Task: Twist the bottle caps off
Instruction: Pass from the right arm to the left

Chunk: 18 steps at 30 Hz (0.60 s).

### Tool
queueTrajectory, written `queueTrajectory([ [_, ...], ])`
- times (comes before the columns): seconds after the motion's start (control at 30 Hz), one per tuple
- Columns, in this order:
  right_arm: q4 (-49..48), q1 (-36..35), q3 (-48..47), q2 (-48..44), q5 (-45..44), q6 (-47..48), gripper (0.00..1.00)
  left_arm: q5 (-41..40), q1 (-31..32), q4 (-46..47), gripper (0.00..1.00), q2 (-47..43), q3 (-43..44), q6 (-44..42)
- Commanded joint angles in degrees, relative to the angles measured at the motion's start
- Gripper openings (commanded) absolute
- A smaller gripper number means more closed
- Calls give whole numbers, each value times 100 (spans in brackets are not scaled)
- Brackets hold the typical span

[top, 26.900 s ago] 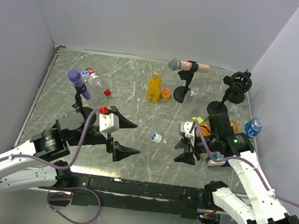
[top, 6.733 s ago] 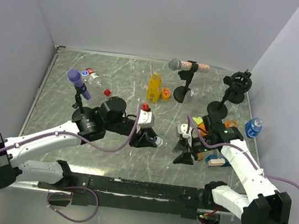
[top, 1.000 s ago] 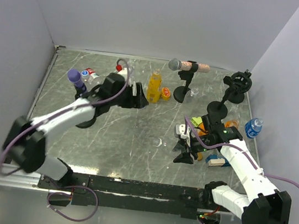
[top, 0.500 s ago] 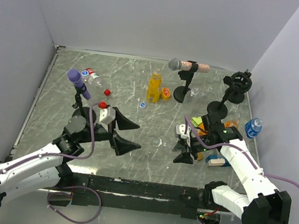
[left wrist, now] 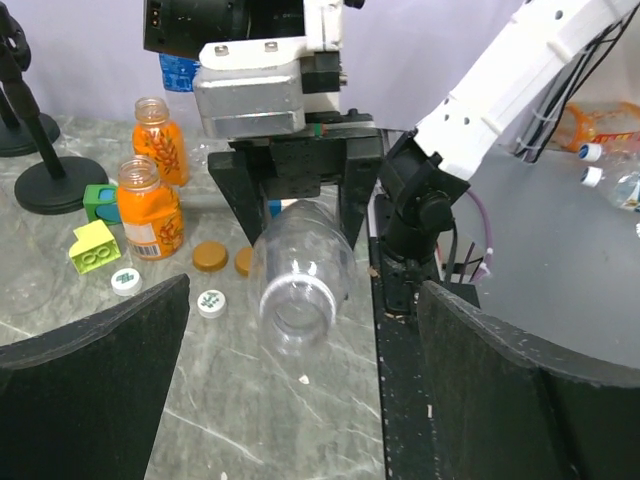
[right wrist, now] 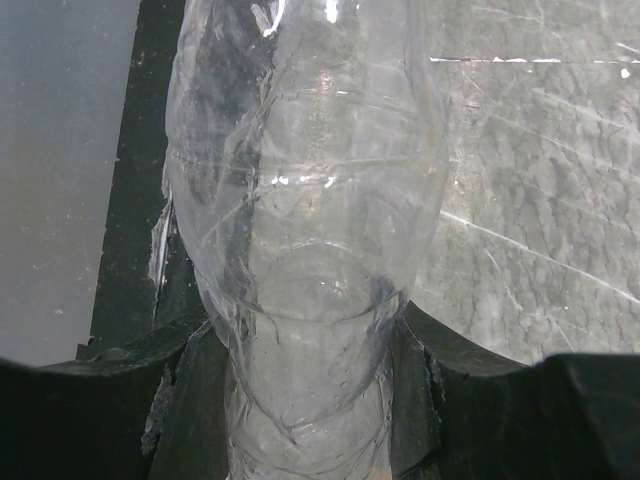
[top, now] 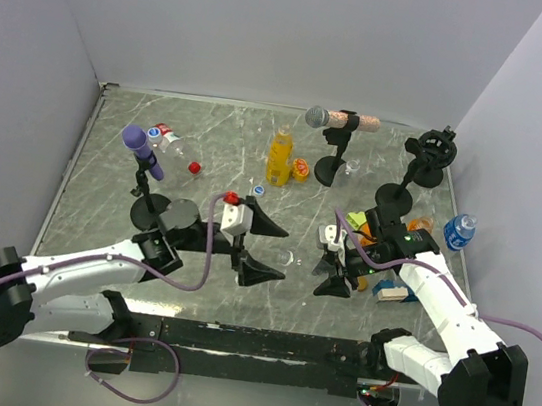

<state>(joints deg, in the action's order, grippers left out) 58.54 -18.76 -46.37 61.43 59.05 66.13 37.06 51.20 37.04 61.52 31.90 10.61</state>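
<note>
A clear bottle (left wrist: 300, 275) lies level above the table, its open neck with no cap pointing at the left wrist camera. My right gripper (right wrist: 305, 335) is shut on the body of this bottle (right wrist: 305, 200). My left gripper (left wrist: 303, 285) stands wide open, a finger on each side of the neck and neither touching it. From above, the left gripper (top: 283, 255) faces the right gripper (top: 330, 272). A blue cap (top: 258, 189) lies by the yellow-orange bottle (top: 278, 157). A red cap (top: 194, 166) is on a red-labelled bottle (top: 164, 138).
Two small orange bottles (left wrist: 150, 208), brown discs (left wrist: 210, 256), pale caps (left wrist: 211, 301) and a yellow block (left wrist: 94, 246) sit near the right arm. Microphone stands (top: 331, 146) rise at the back and left. A blue-labelled bottle (top: 460, 231) lies at the right edge.
My left arm has swung from beside the yellow-orange bottle back to the bottle's neck, its jaws opening wider. The blue cap now lies near the yellow-orange bottle. The right arm has moved down a little.
</note>
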Motion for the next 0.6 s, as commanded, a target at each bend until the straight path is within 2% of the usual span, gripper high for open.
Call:
queueTrajectory([
  [0.0,8,-31,-21,-8,265,199,31,-164,109,-161,96,220,492,-428],
  [0.17,17,-22,-30,-34,283,199,31,-164,136,-565,85,387,721,-402],
  [0.43,17,-22,-39,-43,300,190,31,-129,136,-864,77,326,686,-490],
  [0.57,26,-22,-39,-17,309,199,31,-111,136,-970,68,291,703,-481],
])
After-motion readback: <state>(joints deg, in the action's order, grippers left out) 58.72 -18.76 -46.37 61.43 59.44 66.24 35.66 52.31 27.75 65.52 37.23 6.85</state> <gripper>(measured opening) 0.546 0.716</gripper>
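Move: The clear bottle, held still by the right fingers, points its open mouth at the open left fingers; its middle is about 6 cm right of the left hand, 1 cm back and 4 cm lower, and some 6 cm left of the right hand, 1 cm ahead and 4 cm higher. On the table, the yellow bottle is roughly 19 cm ahead and level sideways, 18 cm below the left hand; the blue-white cap is 12 cm ahead, 4 cm left and 25 cm below that hand. The clear bottle's open mouth gets the left hand eased around it: the hand slides about 1.5 cm right and 1 cm forward, then stops going sideways and sinks some 1.5 cm, fingers dipping about 5 degrees. Its wide-open fingers narrow by roughly a quarter on either side of the neck, without visibly gripping. The right hand stays put and keeps its hold on the bottle. ##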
